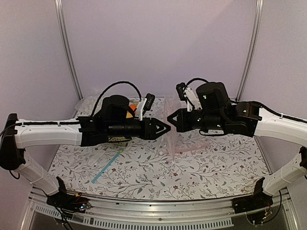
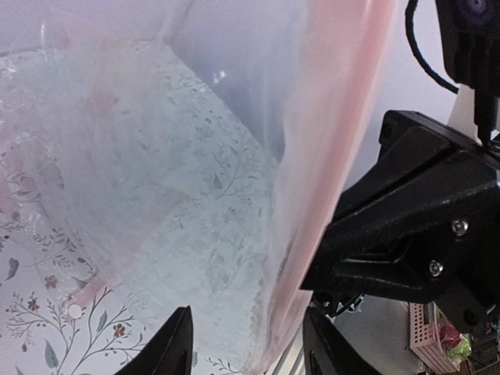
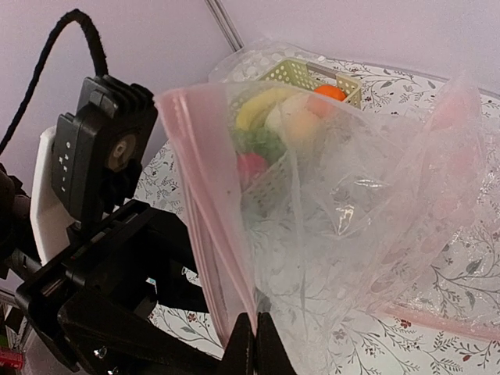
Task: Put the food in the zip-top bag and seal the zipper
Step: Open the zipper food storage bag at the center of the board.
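The zip-top bag (image 1: 171, 140) hangs crinkled between my two arms over the middle of the table. My right gripper (image 3: 255, 322) is shut on the bag's edge, just beside the pale pink zipper (image 3: 199, 156). My left gripper (image 2: 248, 332) faces it with jaws apart, and the bag's film (image 2: 180, 180) and the zipper (image 2: 336, 117) run between its fingers. The food sits behind the bag in a pale green lattice basket (image 3: 301, 72): a yellow banana (image 3: 258, 105), an orange (image 3: 330, 92), greens (image 3: 258, 144) and a red piece (image 3: 251, 166). I see no food inside the bag.
A flat clear bag with a blue strip (image 1: 108, 165) lies on the flowered cloth at front left. A pale pink strip (image 1: 192, 147) rests on the cloth below my right arm. A pink lattice container (image 2: 433, 332) shows at the lower right of the left wrist view.
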You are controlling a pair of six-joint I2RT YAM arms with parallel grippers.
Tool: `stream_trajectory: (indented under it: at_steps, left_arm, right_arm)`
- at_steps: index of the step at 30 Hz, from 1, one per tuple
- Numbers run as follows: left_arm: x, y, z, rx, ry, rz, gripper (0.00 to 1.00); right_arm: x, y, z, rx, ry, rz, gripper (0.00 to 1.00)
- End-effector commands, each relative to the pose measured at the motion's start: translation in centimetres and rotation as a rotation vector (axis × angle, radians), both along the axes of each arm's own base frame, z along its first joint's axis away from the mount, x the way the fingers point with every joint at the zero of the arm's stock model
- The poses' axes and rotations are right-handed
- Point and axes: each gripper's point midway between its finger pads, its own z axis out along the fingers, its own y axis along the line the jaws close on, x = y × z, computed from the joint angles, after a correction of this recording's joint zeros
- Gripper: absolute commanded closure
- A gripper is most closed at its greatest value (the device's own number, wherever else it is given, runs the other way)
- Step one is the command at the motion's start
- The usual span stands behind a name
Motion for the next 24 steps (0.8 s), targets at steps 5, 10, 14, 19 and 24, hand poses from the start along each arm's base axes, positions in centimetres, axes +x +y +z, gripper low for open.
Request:
stream_trajectory:
  at_steps: [5,10,14,19,24]
  left_arm:
    - [1.3,0.9,-1.2,0.127,-0.009,0.130,0.66]
    - [1.2,0.6,-1.8,0.154,-0.004,0.129,0.71]
    - [1.8,0.5,-1.8,0.184,-0.022,0.171,0.75]
    - [1.8,-0.6,-1.3,0.141,-0.020,0.150,0.80]
    - [2.7,0.1,-1.7,0.169,-0.024,0.216,1.00]
  right_arm:
    - [0.6,0.0,-0.6,-0.009,0.000,-0.029,1.00]
    - [0.6,0.0,-0.7,-0.013,0.002,-0.029,1.00]
    - [0.8,-0.1,-0.9,-0.022,0.000,-0.040,1.00]
    - [1.1,-0.2,-1.3,-0.040,-0.006,-0.059,1.00]
    - [1.2,-0.8,-1.6,-0.111,-0.040,-0.106,1.00]
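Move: The pink zipper lip of the bag held up by the right hand runs between the left hand's half-open fingers; the spot to grip is about 2 cm ahead, 1 cm right and 1 cm lower. From the right hand, this spot is roughly 2 cm back, 1 cm left and 3 cm lower. The food basket stands some 13 cm ahead of the left hand, 23 cm left and 20 cm below; the pink strip on the table lies 12 cm right, 4 cm back and 24 cm below. The left fingers close from half open to nearly shut and pinch the pink zipper lip just below and behind the right fingertips, the hand easing about 2 cm forward, then some 2 cm down. Its wrist turns roughly 10 degrees counter-clockwise while its left side rises. The right hand keeps its shut grip on the bag's mouth, sinking about 1 cm late on. ##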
